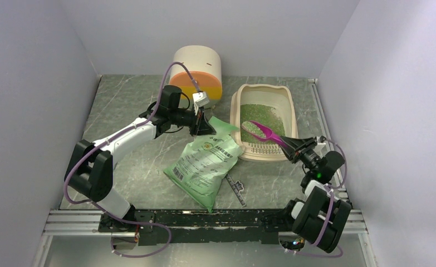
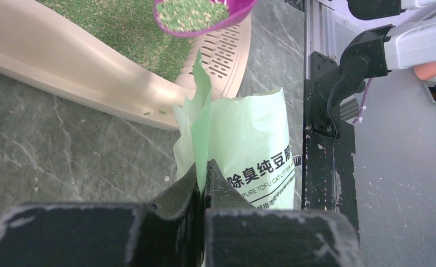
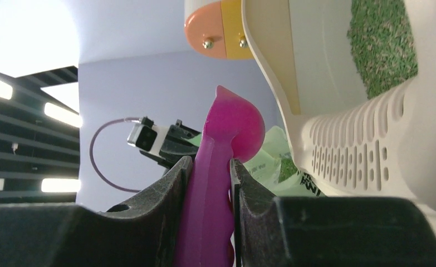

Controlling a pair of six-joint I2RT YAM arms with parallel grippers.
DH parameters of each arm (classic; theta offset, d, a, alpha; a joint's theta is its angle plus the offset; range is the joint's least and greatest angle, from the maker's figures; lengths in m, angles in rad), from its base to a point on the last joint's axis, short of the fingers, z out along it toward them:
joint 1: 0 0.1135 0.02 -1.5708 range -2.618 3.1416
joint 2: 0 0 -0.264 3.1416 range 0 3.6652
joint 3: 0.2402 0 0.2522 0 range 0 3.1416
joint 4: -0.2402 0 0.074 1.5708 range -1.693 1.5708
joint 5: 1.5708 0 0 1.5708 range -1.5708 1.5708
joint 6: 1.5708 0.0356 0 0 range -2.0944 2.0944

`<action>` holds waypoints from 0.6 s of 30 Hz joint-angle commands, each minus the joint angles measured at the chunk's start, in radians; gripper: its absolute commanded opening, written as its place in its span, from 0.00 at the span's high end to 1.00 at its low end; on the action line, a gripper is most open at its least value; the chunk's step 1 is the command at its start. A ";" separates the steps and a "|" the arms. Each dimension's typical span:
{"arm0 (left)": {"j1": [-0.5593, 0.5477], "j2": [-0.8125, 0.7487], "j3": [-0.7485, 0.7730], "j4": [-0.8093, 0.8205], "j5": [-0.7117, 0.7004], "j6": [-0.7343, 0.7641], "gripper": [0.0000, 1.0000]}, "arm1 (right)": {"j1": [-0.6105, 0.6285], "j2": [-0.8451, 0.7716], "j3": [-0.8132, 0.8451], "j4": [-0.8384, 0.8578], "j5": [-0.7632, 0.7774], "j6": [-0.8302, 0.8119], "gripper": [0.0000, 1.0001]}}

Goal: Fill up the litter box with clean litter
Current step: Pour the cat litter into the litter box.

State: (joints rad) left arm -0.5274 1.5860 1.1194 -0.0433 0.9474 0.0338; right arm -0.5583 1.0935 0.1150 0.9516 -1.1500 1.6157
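The beige litter box [image 1: 291, 118] stands at the back right with a layer of clean litter [image 1: 264, 113] in it. A magenta scoop [image 1: 264, 132] loaded with green granules hovers over the slotted ledge at the box's near end. My right gripper [image 1: 294, 147] is shut on the scoop's handle [image 3: 210, 189]. A green printed bag [image 1: 206, 162] lies left of the box. My left gripper [image 1: 205, 125] is shut on the bag's upper flap [image 2: 200, 111] and holds it up. The left wrist view shows the scoop [image 2: 204, 14] above the box wall [image 2: 65, 61].
A round beige-and-orange drawer unit [image 1: 199, 72] stands at the back, just behind my left gripper. A thin black strip [image 1: 236, 189] lies on the table by the bag's near corner. Grey walls close in on both sides, and a metal rail [image 1: 204, 219] runs along the near edge.
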 commanded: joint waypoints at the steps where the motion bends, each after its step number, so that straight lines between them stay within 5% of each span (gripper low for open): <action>1: -0.008 -0.023 0.026 0.069 0.040 -0.014 0.95 | -0.017 0.011 0.075 -0.069 0.069 -0.078 1.00; 7: -0.008 -0.016 0.024 0.045 0.030 0.006 0.93 | -0.020 -0.014 0.223 -0.400 0.212 -0.319 1.00; 18: -0.008 -0.062 -0.003 0.058 -0.014 -0.012 0.52 | -0.006 0.052 0.511 -0.720 0.483 -0.605 1.00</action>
State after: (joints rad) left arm -0.5278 1.5799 1.1191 -0.0280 0.9428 0.0208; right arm -0.5690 1.1187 0.5190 0.3428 -0.7856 1.1461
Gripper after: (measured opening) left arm 0.444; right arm 0.301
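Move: The right hand holds the loaded scoop, its bowl roughly 6 cm ahead and 11 cm left, at hand height; the litter box's middle is about 10 cm ahead, 7 cm left and 12 cm below. The green litter bag is some 8 cm back and 29 cm left. For the left hand, pinching the bag's top edge, the bag's middle lies about 13 cm back, 2 cm left and 10 cm below, the box's middle 5 cm ahead and 21 cm right. The right hand speeds up and sweeps the scoop some 11 cm diagonally right and forward, rising slightly, so that its bowl passes over the litter to the far right part of the box, while the wrist swings about 20 degrees clockwise and drops the scoop's left side by about as much, the grip staying closed on the handle. The left hand stays by the bag and, halfway through, starts spreading its fingers to nearly half open, letting go of the pinched top edge. ##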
